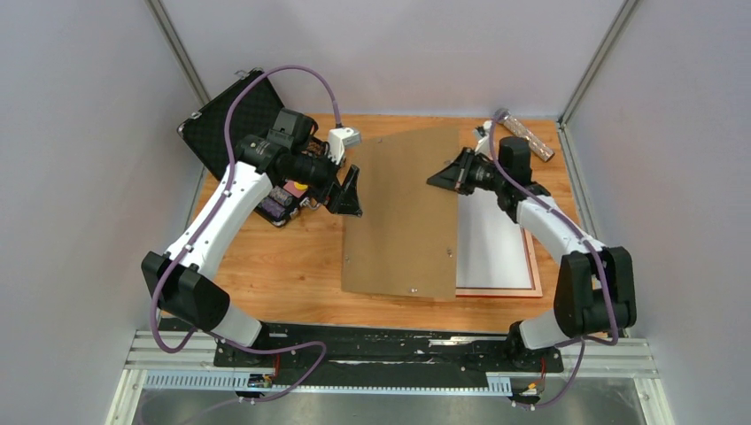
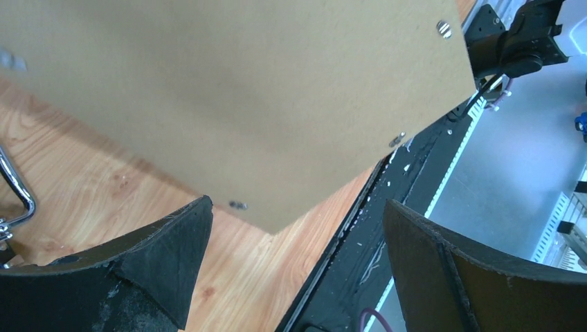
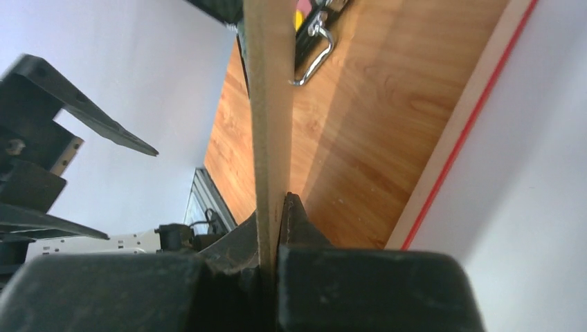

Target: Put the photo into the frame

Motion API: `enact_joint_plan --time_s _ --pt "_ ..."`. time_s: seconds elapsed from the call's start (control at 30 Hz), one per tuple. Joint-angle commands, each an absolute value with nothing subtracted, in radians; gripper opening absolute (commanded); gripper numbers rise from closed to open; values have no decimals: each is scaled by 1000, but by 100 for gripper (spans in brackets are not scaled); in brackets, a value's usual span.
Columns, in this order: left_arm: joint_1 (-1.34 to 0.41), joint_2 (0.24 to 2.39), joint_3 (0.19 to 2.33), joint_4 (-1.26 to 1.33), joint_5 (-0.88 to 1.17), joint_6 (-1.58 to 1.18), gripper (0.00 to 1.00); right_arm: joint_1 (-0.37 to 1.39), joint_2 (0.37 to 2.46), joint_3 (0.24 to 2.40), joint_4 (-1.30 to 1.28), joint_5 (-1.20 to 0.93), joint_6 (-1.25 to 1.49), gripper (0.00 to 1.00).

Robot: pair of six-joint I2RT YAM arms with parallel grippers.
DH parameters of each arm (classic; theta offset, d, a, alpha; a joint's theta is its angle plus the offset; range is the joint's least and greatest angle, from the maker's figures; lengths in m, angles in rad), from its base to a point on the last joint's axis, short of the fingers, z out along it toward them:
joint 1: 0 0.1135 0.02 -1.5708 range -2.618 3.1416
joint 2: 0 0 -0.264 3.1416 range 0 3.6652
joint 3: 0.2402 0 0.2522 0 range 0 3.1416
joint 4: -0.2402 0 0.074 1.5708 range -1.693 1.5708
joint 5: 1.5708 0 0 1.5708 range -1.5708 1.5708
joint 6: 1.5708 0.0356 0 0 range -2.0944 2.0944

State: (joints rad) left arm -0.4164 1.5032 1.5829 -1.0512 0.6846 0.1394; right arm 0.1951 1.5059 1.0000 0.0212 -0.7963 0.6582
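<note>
The brown backing board [image 1: 407,212] is tilted up over the middle of the table. My right gripper [image 1: 452,177] is shut on its right edge, and the right wrist view shows the board edge-on [image 3: 268,104] pinched between the jaws [image 3: 277,207]. The frame [image 1: 496,293] lies flat at the right, partly under the board, with a copper-pink rim and a red line along its edge [image 3: 457,159]. A white sheet [image 1: 491,243] fills it, apparently the photo's plain back; no printed side shows. My left gripper [image 1: 350,190] hangs open beside the board's left edge, its jaws wide [image 2: 294,221] with nothing between them.
A black foam-lined case [image 1: 235,115] stands open at the back left, with small items [image 1: 283,199] and a metal handle [image 2: 17,187] by it. A white camera housing sits on the left wrist. A grey-brown bar [image 1: 529,135] lies at the back right.
</note>
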Motion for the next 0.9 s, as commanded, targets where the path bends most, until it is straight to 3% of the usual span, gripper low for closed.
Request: enact_joint_plan --time_s 0.0,0.23,0.7,0.87 --pt "-411 1500 1629 -1013 679 147 100 91 1394 976 152 -841 700 0" --pt "-410 1530 1647 -998 689 136 100 -112 1270 955 100 -922 712 0" --pt "-410 1578 1641 -939 723 98 100 -409 1189 919 16 -1326 768 0" --pt "-413 1621 1621 -889 716 87 100 -519 1241 981 -190 -1433 605 0"
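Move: My right fingers already pinch the brown backing board; its middle lies about 8 cm to their left, 7 cm back and slightly lower. The frame, with the white-backed photo in it, has its middle roughly 9 cm to the right, 7 cm back and 18 cm below. The clear tube lies some 16 cm farther out and 22 cm right, the chip case 6 cm ahead and 33 cm left. From my left hand the frame is about 26 cm right, 3 cm ahead, 24 cm below. Keeping my pinch on the board's edge, I sweep my right hand about 17 cm to the right and raise it some 8 cm, mostly early on, easing back 4 cm or so towards the end. My wrist swings clockwise and the leftward-pointing fingers tip up, each by about 10 degrees, as I bring the board across over the frame. My open left hand drifts 3 cm forward, holding nothing. ##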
